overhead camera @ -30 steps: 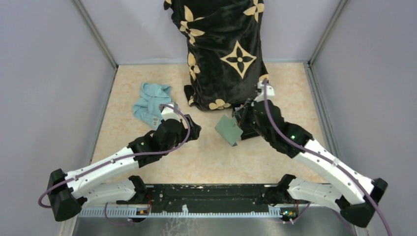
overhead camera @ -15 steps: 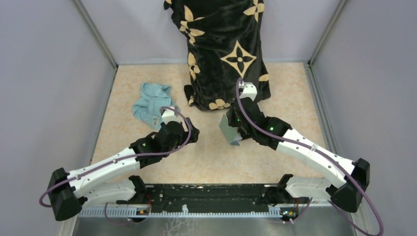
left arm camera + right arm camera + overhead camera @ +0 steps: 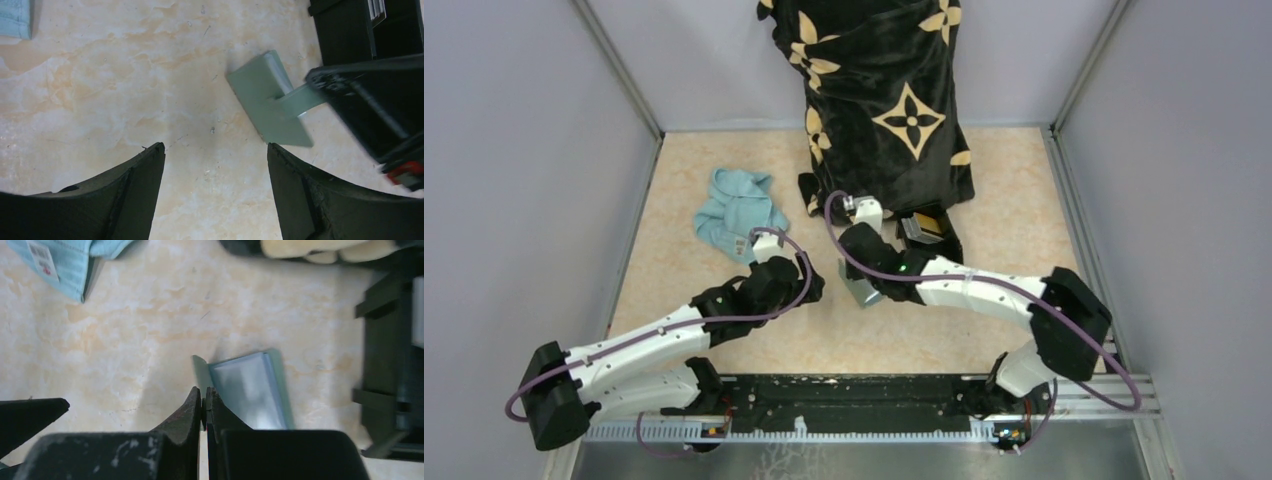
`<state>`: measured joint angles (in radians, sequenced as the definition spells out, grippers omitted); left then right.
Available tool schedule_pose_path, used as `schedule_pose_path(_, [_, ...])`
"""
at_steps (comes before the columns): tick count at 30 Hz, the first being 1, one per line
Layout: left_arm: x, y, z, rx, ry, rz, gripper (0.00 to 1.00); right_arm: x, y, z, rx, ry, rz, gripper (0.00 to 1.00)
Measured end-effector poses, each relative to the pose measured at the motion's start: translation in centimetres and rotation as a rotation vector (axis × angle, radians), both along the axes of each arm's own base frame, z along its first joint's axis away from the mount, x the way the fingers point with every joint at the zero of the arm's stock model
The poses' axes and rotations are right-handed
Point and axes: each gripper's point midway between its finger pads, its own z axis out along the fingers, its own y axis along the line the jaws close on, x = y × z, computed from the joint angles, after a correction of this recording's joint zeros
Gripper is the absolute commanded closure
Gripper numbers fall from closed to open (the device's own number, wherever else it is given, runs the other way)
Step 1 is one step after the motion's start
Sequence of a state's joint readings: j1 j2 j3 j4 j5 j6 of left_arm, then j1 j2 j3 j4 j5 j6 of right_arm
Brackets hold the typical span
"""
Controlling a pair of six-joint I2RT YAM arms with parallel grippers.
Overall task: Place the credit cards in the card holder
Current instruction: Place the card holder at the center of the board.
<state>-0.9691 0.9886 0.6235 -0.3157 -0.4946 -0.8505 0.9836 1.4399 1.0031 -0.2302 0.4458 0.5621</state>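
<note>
The sage-green card holder (image 3: 861, 291) hangs tilted low over the table's middle. My right gripper (image 3: 865, 268) is shut on its thin flap. In the right wrist view the closed jaws (image 3: 203, 392) pinch that flap, and the holder's body (image 3: 250, 387) spreads to their right. The left wrist view shows the holder (image 3: 265, 95) ahead and to the right, with the right gripper's black body (image 3: 370, 110) behind it. My left gripper (image 3: 215, 147) is open over bare table just left of the holder. Pale credit cards (image 3: 921, 228) stand in a black box.
The black box (image 3: 934, 232) sits at the foot of a black cloth with gold flowers (image 3: 884, 110) at the back. A light blue cloth (image 3: 734, 212) lies at the back left. Grey walls close in both sides.
My right arm has swung left from beside the black box, carrying the card holder to the table's middle, close to the left gripper. The left arm has drawn back slightly.
</note>
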Motion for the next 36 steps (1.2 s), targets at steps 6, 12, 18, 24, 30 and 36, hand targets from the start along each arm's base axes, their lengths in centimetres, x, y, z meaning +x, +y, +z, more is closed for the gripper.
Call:
schedule_pose_path(6, [-0.8, 1.5, -0.5, 0.017, 0.046, 0.054, 0.21, -2.0, 3.9, -4.0, -0.016, 0.029, 0.075, 1.00])
schedule_pose_path(12, [-1.1, 2.8, 0.2, 0.014, 0.059, 0.116, 0.20, -3.3, 6.5, -5.0, 0.019, 0.033, 0.115, 0.94])
schedule_pose_path(18, [-1.1, 3.1, -0.3, 0.030, 0.081, 0.146, 0.20, -4.3, 8.0, -5.1, 0.068, 0.053, 0.143, 0.68])
schedule_pose_path(24, [-0.9, 3.1, -0.8, 0.031, 0.096, 0.177, 0.20, -4.6, 8.6, -5.2, 0.114, 0.067, 0.156, 0.63])
schedule_pose_path(30, [-0.4, 3.0, -0.4, 0.000, 0.077, 0.216, 0.20, -5.6, 7.9, -8.0, 0.108, 0.114, 0.160, 0.63])
schedule_pose_path(36, [1.6, 2.5, 2.2, -0.020, -0.004, 0.261, 0.20, -7.1, 6.1, -11.2, 0.090, 0.167, 0.166, 0.63])
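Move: The right hand still pinches the card holder's strap. The spot on the board where the holder goes is about 4 cm right of that hand, 2 cm back and 13 cm below. Seen from the same hand, the black tray stands some 17 cm to the right and 7 cm ahead, and the blue cloth about 22 cm left and 13 cm ahead, both near table height. From the left hand, that spot is roughly 11 cm right, 4 cm ahead and 11 cm down. The right fingers let go of their pinch on the card holder's strap, opening to about a third after the hand has swept some 8 cm left, 5 cm down and 4 cm back. The hand then sinks about 6 cm more towards the board, easing back and a little right, with the open fingers either side of the strap. The left hand shifts about 3 cm left, away from the holder, turns some 15 degrees counter-clockwise, and rises slightly at the end. ##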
